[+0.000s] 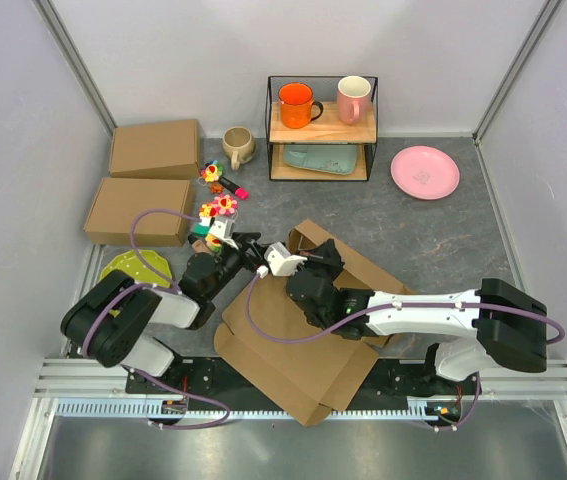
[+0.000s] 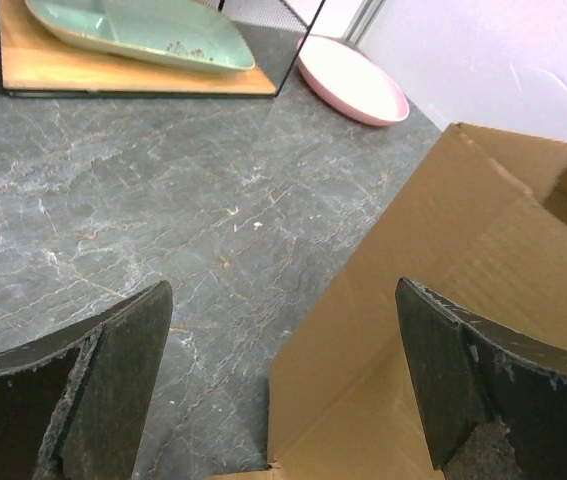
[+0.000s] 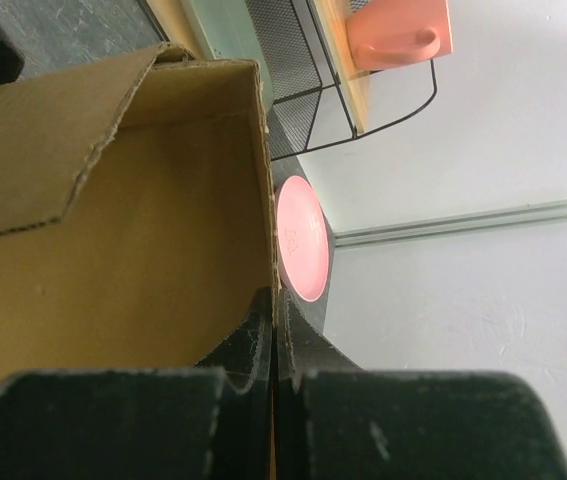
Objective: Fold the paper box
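Observation:
The paper box (image 1: 285, 352) is a brown cardboard mailer lying partly folded at the table's near middle, with one side wall (image 1: 348, 258) raised. My right gripper (image 1: 311, 262) is shut on the top edge of a raised wall. In the right wrist view its fingertips (image 3: 263, 335) pinch that thin cardboard edge, with the box's inside (image 3: 143, 260) to the left. My left gripper (image 1: 252, 249) hovers just left of the box, open and holding nothing. In the left wrist view its fingers (image 2: 113, 385) stand wide apart, and a corner of the box (image 2: 483, 240) lies between and ahead of them.
Two flat brown boxes (image 1: 153, 149) (image 1: 138, 210) lie at the back left. A wire shelf (image 1: 323, 130) holds an orange mug (image 1: 296, 103), a pink mug (image 1: 353, 98) and a green dish (image 1: 321, 157). Nearby are a pink plate (image 1: 424, 171), a beige mug (image 1: 238, 146), small toys (image 1: 218, 206) and a yellow-green item (image 1: 135, 268).

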`<state>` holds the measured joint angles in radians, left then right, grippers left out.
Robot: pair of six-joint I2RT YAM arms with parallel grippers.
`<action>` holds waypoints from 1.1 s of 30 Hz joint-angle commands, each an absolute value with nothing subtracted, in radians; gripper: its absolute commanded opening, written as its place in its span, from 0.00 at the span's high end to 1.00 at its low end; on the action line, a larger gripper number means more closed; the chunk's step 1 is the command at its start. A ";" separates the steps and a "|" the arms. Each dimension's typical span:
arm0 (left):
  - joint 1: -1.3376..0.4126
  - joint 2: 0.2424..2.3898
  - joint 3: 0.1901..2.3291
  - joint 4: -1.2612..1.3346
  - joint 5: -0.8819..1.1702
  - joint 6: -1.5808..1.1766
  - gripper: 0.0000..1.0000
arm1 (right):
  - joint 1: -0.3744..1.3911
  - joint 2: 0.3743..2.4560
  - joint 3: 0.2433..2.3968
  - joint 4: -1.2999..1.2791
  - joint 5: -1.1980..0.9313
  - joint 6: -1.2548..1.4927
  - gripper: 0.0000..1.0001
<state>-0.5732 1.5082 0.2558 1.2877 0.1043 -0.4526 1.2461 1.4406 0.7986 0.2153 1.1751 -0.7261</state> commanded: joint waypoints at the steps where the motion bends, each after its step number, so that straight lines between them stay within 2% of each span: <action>1: -0.568 1.402 0.226 1.521 0.115 -0.382 0.00 | 1.246 1.401 0.802 0.239 1.170 -0.692 1.00; 12: -0.571 1.223 0.248 1.267 0.202 -0.376 0.00 | 1.244 1.399 0.804 0.218 1.163 -0.664 1.00; 17: -0.580 1.287 0.252 1.276 0.242 -0.390 0.01 | 1.246 1.410 0.810 0.209 1.161 -0.658 1.00; 21: -0.580 1.299 0.219 1.336 0.184 -0.394 0.01 | 1.244 1.410 0.811 0.196 1.160 -0.646 1.00; 26: -0.577 1.200 0.202 1.382 0.132 -0.390 0.01 | 1.244 1.410 0.810 0.196 1.155 -0.643 1.00; 30: -0.563 1.069 0.229 1.286 0.127 -0.379 0.00 | 1.246 1.420 0.816 0.196 1.154 -0.643 1.00; 33: -0.548 0.965 0.221 1.168 0.020 -0.383 0.02 | 1.252 1.425 0.810 0.202 1.155 -0.667 1.00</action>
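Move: The box's left end flap stands close beside the open left hand, roughly 6 cm to its right, 1 cm ahead and a couple of centimetres higher. The far wall's edge in the right hand's grip is about 15 cm right of the left hand, level with it and some 6 cm above. The flower toy lies roughly 10 cm left, 2 cm ahead and 12 cm below. For the right hand, the flap is about 9 cm left, level ahead, and 4 cm lower. The left hand comes free of the end flap and climbs beside it, fingers still wide open: up about 8 cm, a dip of some 2 cm, then up again to nearly 12 cm. It also draws back about 4 cm, fingertips tipping up some 15 degrees. The right hand keeps the far wall's edge pinched and stays in place. ##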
